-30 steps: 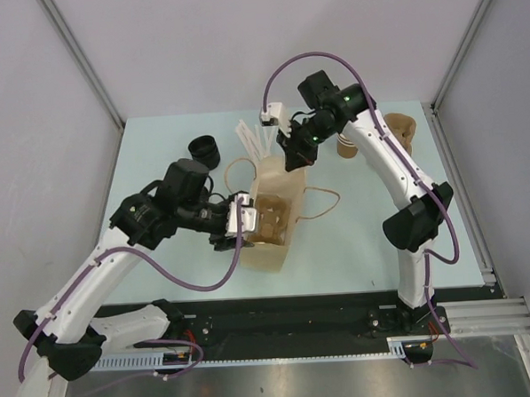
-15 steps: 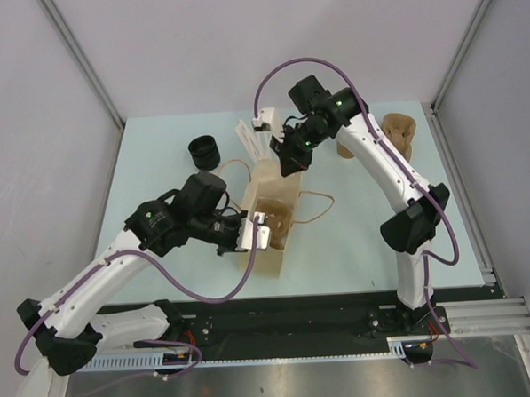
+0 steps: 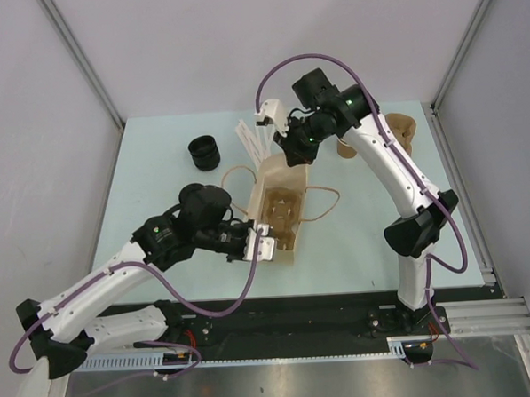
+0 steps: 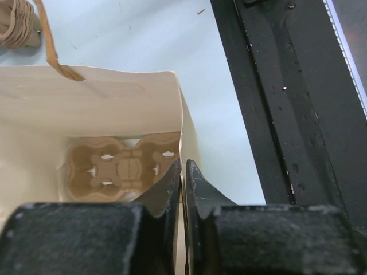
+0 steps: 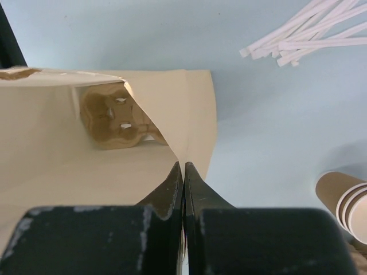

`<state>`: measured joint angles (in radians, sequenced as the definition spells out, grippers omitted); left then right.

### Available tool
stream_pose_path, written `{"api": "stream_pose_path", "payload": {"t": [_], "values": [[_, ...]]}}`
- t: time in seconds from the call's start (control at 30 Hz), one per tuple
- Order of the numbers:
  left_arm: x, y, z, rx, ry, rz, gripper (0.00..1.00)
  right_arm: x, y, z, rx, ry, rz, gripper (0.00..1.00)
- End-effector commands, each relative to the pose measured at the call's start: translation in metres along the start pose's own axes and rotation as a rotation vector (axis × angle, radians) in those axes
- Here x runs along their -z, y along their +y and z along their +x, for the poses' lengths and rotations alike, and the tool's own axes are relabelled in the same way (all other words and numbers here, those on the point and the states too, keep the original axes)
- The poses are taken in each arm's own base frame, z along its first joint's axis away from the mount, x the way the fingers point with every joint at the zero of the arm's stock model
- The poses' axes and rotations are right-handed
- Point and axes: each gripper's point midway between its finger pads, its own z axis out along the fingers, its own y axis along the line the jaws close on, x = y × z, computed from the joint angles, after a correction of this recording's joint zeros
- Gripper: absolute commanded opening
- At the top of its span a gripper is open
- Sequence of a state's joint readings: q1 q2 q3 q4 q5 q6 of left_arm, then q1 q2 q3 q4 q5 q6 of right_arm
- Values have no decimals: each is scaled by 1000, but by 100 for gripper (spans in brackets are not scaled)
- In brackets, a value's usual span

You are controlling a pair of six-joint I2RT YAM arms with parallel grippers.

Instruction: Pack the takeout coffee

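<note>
A tan paper bag [image 3: 292, 181] stands open mid-table with a brown pulp cup carrier [image 3: 282, 214] lying at its bottom. My left gripper [image 3: 266, 243] is shut on the bag's near rim; in the left wrist view the jaws of this gripper [image 4: 183, 166] pinch the bag wall [image 4: 114, 97], with the carrier [image 4: 123, 166] below. My right gripper [image 3: 291, 157] is shut on the far rim; the right wrist view shows this gripper [image 5: 183, 167] clamping the paper bag [image 5: 57, 166] above the carrier [image 5: 109, 117]. The takeout coffee is out of view.
A stack of black lids [image 3: 204, 153] sits at the back left. White straws [image 3: 253, 137] lie behind the bag. Stacked lidless cups [image 3: 345, 146] and more pulp carriers [image 3: 402, 129] are at the back right. The black base rail [image 4: 287, 114] runs close to the bag's near side.
My left gripper has moved from the bag's left side to its near rim and shut on it. The bag's mouth now stands wider and squarer. The right gripper kept its hold.
</note>
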<state>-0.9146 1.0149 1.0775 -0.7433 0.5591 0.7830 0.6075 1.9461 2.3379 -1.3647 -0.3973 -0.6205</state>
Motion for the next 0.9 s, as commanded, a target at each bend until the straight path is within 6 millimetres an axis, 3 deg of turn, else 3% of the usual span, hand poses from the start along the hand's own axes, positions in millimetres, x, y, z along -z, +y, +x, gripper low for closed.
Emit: {"api": "stream_pose_path", "payload": {"t": [0.0,0.13,0.2,0.27,0.3,0.43,0.53,0.57,0.63,0.67,0.73,0.77,0.83,0.87], "values": [[-8,9,-6,3,-28,-22,28,27,21,14,-5,60,-29,0],[1,25,-18,48,-38,-106,63,24,21,14,18,60,-38,0],[11,33,-29,64,-55,-148,76,24,21,12,29,52,-36,0],[29,42,-49,67,-95,-208,82,22,22,11,44,50,-37,0],[36,45,-56,67,-115,-228,91,23,23,10,50,48,-41,0],[78,64,-89,114,-216,-329,99,20,24,13,65,56,-47,0],[118,94,-94,233,-290,-478,100,17,23,15,63,65,-47,0],[138,114,-78,295,-275,-575,100,17,24,16,59,68,-49,0],[160,130,-63,408,-275,-659,100,16,23,16,56,69,-48,0],[179,148,-33,488,-226,-751,99,15,23,16,55,68,-49,0],[192,155,5,624,-166,-810,100,14,23,16,51,72,-49,0],[203,165,44,733,-113,-863,100,14,23,16,49,73,-50,0],[201,160,89,909,-30,-872,100,12,22,18,43,79,-51,0],[210,158,116,996,13,-918,100,11,22,18,42,80,-49,0]]}}
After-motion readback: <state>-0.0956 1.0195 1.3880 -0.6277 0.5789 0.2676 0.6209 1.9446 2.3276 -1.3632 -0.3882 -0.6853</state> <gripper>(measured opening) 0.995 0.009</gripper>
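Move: The lidded coffee cup stands about 26 cm ahead of the left hand, 17 cm to its left and some 19 cm below; the black lid stack is roughly 23 cm farther out than the cup and level with it sideways. The brown tray inside the bag lies about 17 cm ahead of the left hand, 8 cm to its right and 21 cm lower. From the right hand the cup is some 38 cm to the left, 7 cm ahead and 23 cm down. The left hand opens its fingers wide and lets go of the paper bag's near rim, barely shifting at first, then rises about 15 cm and sweeps some 15 cm each forward and to the left, out over the table towards the lidded cup, sinking slightly at the end as the wrist turns some 55 degrees counter-clockwise and its downward-pointing fingers level out. The right hand stays put, shut, and keeps its pinch on the bag's far rim. ##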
